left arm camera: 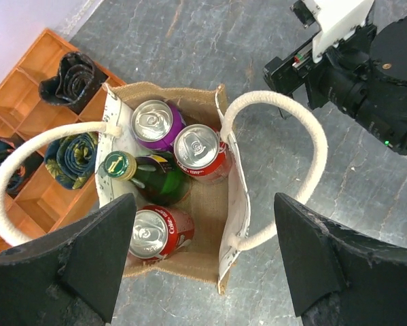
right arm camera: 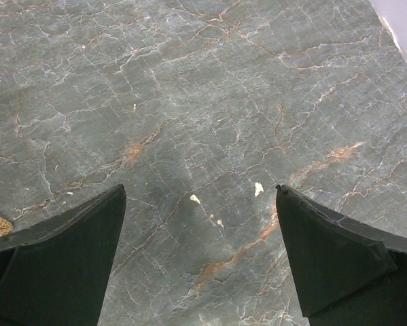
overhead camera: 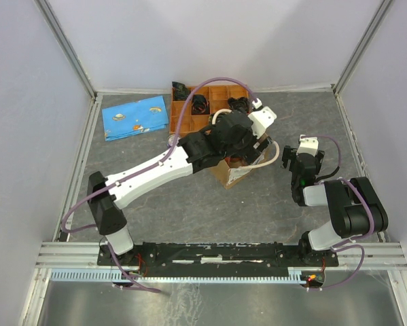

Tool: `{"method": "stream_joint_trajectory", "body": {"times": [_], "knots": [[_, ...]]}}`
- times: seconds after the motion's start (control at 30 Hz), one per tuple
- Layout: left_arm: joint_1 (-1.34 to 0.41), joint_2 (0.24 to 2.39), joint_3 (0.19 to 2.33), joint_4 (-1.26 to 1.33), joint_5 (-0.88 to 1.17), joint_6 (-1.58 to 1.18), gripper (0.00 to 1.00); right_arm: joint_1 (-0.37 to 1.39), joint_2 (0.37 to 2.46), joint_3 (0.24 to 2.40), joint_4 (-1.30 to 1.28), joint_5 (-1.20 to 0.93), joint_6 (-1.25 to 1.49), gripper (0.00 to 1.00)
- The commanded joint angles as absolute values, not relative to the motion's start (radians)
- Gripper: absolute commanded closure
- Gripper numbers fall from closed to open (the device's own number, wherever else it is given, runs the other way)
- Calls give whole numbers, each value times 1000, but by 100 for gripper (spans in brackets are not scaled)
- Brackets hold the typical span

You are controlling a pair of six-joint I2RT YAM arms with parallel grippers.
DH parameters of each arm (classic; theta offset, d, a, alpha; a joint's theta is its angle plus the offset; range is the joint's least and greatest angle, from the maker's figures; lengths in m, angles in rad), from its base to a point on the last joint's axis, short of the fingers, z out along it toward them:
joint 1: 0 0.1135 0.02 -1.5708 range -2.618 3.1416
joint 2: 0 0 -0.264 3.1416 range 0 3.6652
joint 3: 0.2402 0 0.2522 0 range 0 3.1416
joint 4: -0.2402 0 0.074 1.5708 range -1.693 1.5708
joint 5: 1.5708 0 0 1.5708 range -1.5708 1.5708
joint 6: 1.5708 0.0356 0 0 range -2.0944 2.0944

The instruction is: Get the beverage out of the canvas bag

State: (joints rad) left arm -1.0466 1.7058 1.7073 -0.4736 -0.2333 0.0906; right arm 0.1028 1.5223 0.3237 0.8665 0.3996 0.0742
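Observation:
The tan canvas bag [left arm camera: 210, 224] with two cream rope handles [left arm camera: 305, 136] stands open on the grey table. In the top view the bag [overhead camera: 236, 173] is mostly hidden under my left arm. Inside it are a purple can [left arm camera: 152, 121], a red can [left arm camera: 202, 151], a green bottle with a gold cap [left arm camera: 145, 175] and a red Coke can [left arm camera: 155, 232]. My left gripper [left arm camera: 203, 204] is open and empty, hovering above the bag's open mouth. My right gripper [right arm camera: 200, 193] [overhead camera: 302, 178] is open and empty over bare table, right of the bag.
An orange compartment tray [left arm camera: 37, 68] with rolled dark items [left arm camera: 71, 75] sits behind the bag, also in the top view [overhead camera: 189, 115]. A blue patterned cloth [overhead camera: 135, 117] lies at the back left. Metal frame rails edge the table.

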Motion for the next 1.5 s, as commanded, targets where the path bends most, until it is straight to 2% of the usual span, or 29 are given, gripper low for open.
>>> {"method": "stream_joint_trajectory", "body": {"times": [0.0,0.17,0.37,0.63,0.9,1.47], "knots": [[-1028,1781,1798,-548,-267,95,12,100,1514,350,898,394,78,1],[-928,1826,1817,-613,-168,-7,16,101,1513,349,899,394,79,1],[-855,1839,1796,-637,-152,-22,15,101,1514,350,899,394,79,1],[-848,1886,1758,-637,-126,-28,13,101,1514,350,899,394,79,1],[-850,1788,1679,-528,-193,-14,12,101,1513,350,899,394,79,1],[-849,1861,1685,-563,-83,-15,12,101,1513,349,899,394,79,1]]}}
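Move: The left red can in the canvas bag lies about 7 cm ahead of the open left hand, 5 cm to its left and some 20 cm below. The green bottle is about 10 cm ahead and level sideways. The right red can is about 8 cm ahead and 4 cm right, the purple can about 13 cm ahead and 3 cm right. From the idle right hand, the left red can is roughly 27 cm left, level in reach and height. The open left hand sinks about 11 cm, shifting forward-left towards the left red can, tipping some 15 degrees down. ##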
